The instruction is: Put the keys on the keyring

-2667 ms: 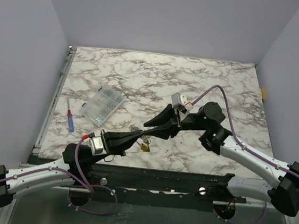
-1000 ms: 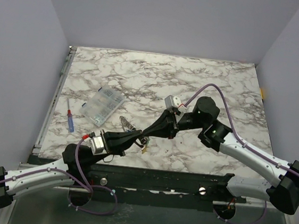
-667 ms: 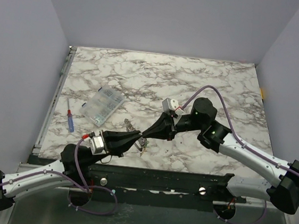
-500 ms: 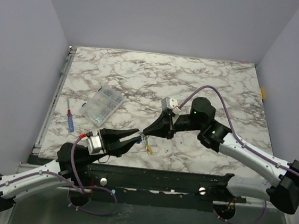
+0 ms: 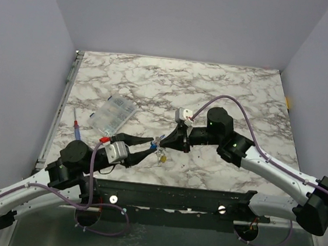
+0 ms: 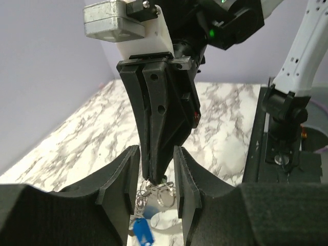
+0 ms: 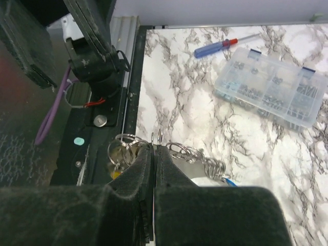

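The keyring (image 7: 199, 154), a chain of silver wire rings, hangs above the table's near middle with my right gripper (image 7: 155, 146) shut on one ring. A blue key (image 6: 142, 231) and a yellow key (image 5: 162, 157) dangle from the rings. In the top view the right gripper (image 5: 164, 142) points left, tip to tip with my left gripper (image 5: 149, 145). The left gripper (image 6: 155, 154) is open, its jaws standing either side of the right gripper's shut fingers (image 6: 160, 128) and the rings (image 6: 165, 193) below them. Nothing is pinched between the left jaws.
A clear compartment box (image 5: 113, 116) lies at the table's left, with a blue-and-red screwdriver (image 5: 77, 132) beside it near the left rail. The black front rail (image 5: 174, 191) runs just below the grippers. Purple cables loop off both arms.
My left gripper has gone from shut to open and has turned nearly in place. The right gripper has moved down a little and shut on a ring.
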### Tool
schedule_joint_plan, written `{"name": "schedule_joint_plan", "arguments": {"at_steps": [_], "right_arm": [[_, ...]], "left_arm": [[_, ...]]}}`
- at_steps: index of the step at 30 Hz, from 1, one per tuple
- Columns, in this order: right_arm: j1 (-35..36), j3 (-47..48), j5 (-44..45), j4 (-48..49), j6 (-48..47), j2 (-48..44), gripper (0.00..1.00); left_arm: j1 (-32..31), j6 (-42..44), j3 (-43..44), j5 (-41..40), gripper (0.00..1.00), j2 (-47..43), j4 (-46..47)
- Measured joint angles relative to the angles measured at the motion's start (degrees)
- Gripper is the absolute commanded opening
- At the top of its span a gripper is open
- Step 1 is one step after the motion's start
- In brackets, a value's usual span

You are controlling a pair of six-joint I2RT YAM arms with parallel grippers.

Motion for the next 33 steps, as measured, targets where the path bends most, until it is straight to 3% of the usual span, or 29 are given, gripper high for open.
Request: {"name": "schedule_joint_plan", "arguments": {"at_steps": [9, 19, 33], "right_arm": [[0.2, 0.1, 3.9, -8.7, -2.1, -2.4, 0.01], [0.5, -1.6, 6.6, -11.0, -1.9, -8.2, 0.01], [1.3, -4.3, 11.0, -16.6, -0.4, -13.6, 0.00]], "left_arm": [[0.0, 5.9, 15.3, 1.8, 0.37, 13.4, -16.9], [0.6, 7.2, 23.3, 4.5, 0.35, 29.5, -28.3], [10.1, 15.3, 42.1, 17.3, 0.33, 43.4, -46.0]]}}
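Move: Pinched in the right fingertips, the keyring has its middle about 1 cm below the right hand point, level with it both ways. From the part-open, empty left fingers it lies roughly 3 cm ahead, 3 cm to the right and 6 cm down. The blue key hangs some 4 cm below the keyring, 1 cm ahead and 1 cm left of it; the yellow key hangs as low, 3 cm back and 1 cm to the right of it. Tipping its fingers down by some 40 degrees, the left hand swings right and drops, then reaches forward and rises a little, ending above the forward side of the keyring with its fingers still part open. The right hand keeps its pinch and draws the keyring about 5 cm to the right, dipping slightly, with a small clockwise turn. ##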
